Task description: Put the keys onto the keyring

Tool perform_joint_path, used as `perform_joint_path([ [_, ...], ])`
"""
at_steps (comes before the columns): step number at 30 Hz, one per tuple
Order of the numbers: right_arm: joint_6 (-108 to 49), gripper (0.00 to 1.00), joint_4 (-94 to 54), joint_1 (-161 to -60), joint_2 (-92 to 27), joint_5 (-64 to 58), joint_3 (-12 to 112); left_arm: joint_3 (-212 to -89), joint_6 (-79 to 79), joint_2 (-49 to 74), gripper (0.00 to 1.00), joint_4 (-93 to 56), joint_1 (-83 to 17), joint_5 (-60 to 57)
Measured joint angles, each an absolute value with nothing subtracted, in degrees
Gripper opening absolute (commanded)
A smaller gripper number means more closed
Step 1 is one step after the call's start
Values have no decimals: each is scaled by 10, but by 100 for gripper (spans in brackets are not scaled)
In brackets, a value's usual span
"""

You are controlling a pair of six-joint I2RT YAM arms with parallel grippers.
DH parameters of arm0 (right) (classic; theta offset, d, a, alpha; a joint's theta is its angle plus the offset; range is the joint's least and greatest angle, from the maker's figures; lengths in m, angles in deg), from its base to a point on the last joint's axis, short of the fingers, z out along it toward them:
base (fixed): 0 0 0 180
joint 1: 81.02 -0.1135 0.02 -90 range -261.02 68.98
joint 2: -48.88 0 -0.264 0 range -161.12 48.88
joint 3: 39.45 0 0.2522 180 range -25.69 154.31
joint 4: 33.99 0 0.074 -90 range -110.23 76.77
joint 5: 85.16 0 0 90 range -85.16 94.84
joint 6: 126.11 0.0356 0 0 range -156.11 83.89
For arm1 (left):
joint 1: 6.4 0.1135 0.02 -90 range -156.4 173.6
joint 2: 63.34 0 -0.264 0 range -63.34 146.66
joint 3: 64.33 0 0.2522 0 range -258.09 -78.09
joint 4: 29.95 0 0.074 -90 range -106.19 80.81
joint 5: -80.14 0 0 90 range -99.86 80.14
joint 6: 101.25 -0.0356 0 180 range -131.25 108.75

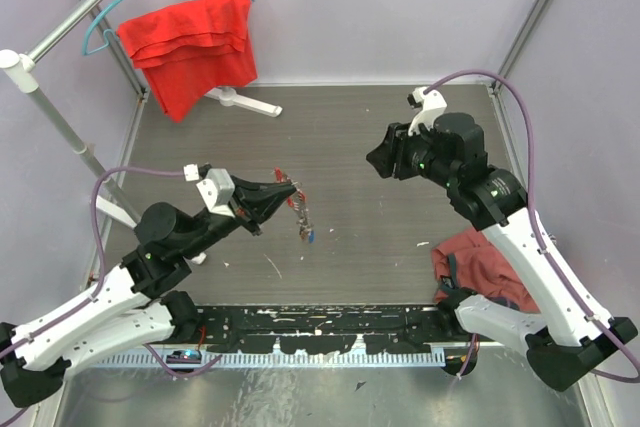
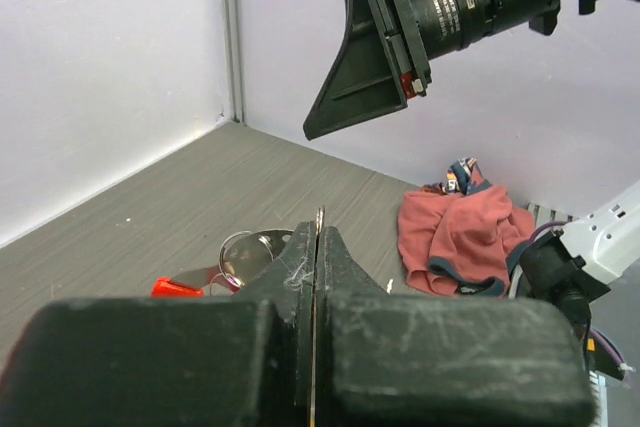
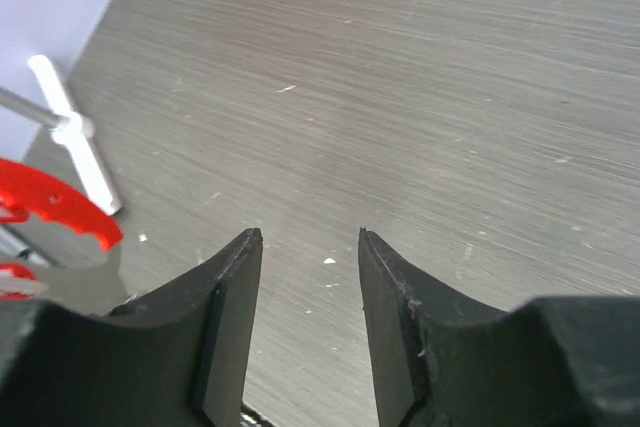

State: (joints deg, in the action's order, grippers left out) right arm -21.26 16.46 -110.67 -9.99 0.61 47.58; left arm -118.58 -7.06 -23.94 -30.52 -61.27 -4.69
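My left gripper (image 1: 280, 190) hovers over the middle left of the table, shut on a thin metal edge that I take for the keyring (image 2: 320, 215). From it hang the keys (image 1: 303, 217), with a red tag near the fingers and a blue tag lowest. In the left wrist view a silver ring (image 2: 243, 252), a silver key head and a red tag (image 2: 176, 287) show just left of the shut jaws. My right gripper (image 1: 378, 158) hangs in the air to the right of the keys, apart from them. It is open (image 3: 310, 237) with only bare table between its fingers.
A crumpled red-pink cloth (image 1: 475, 265) lies at the near right by the right arm. A red cloth (image 1: 190, 47) hangs on a teal hanger on the white stand (image 1: 245, 102) at the back left. A black rail (image 1: 320, 332) runs along the near edge.
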Motion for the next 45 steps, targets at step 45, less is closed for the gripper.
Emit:
perform_joint_path([
  [45, -115, 86, 104, -1100, 43, 150, 366, -1324, 20, 296, 38, -299, -511, 110],
])
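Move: The left hand holds the keyring with its keys; the bare table patch it is headed for lies about 9 cm ahead, 15 cm to the right and some 33 cm below. The dark red cloth lies roughly 36 cm to the right of that patch and 7 cm nearer the bases. From the empty right hand the same patch is about 6 cm left, 2 cm back and 30 cm down. Left hand lowers the keyring some 24 cm, forward-right onto the table, letting go; right hand drifts right, opening. ##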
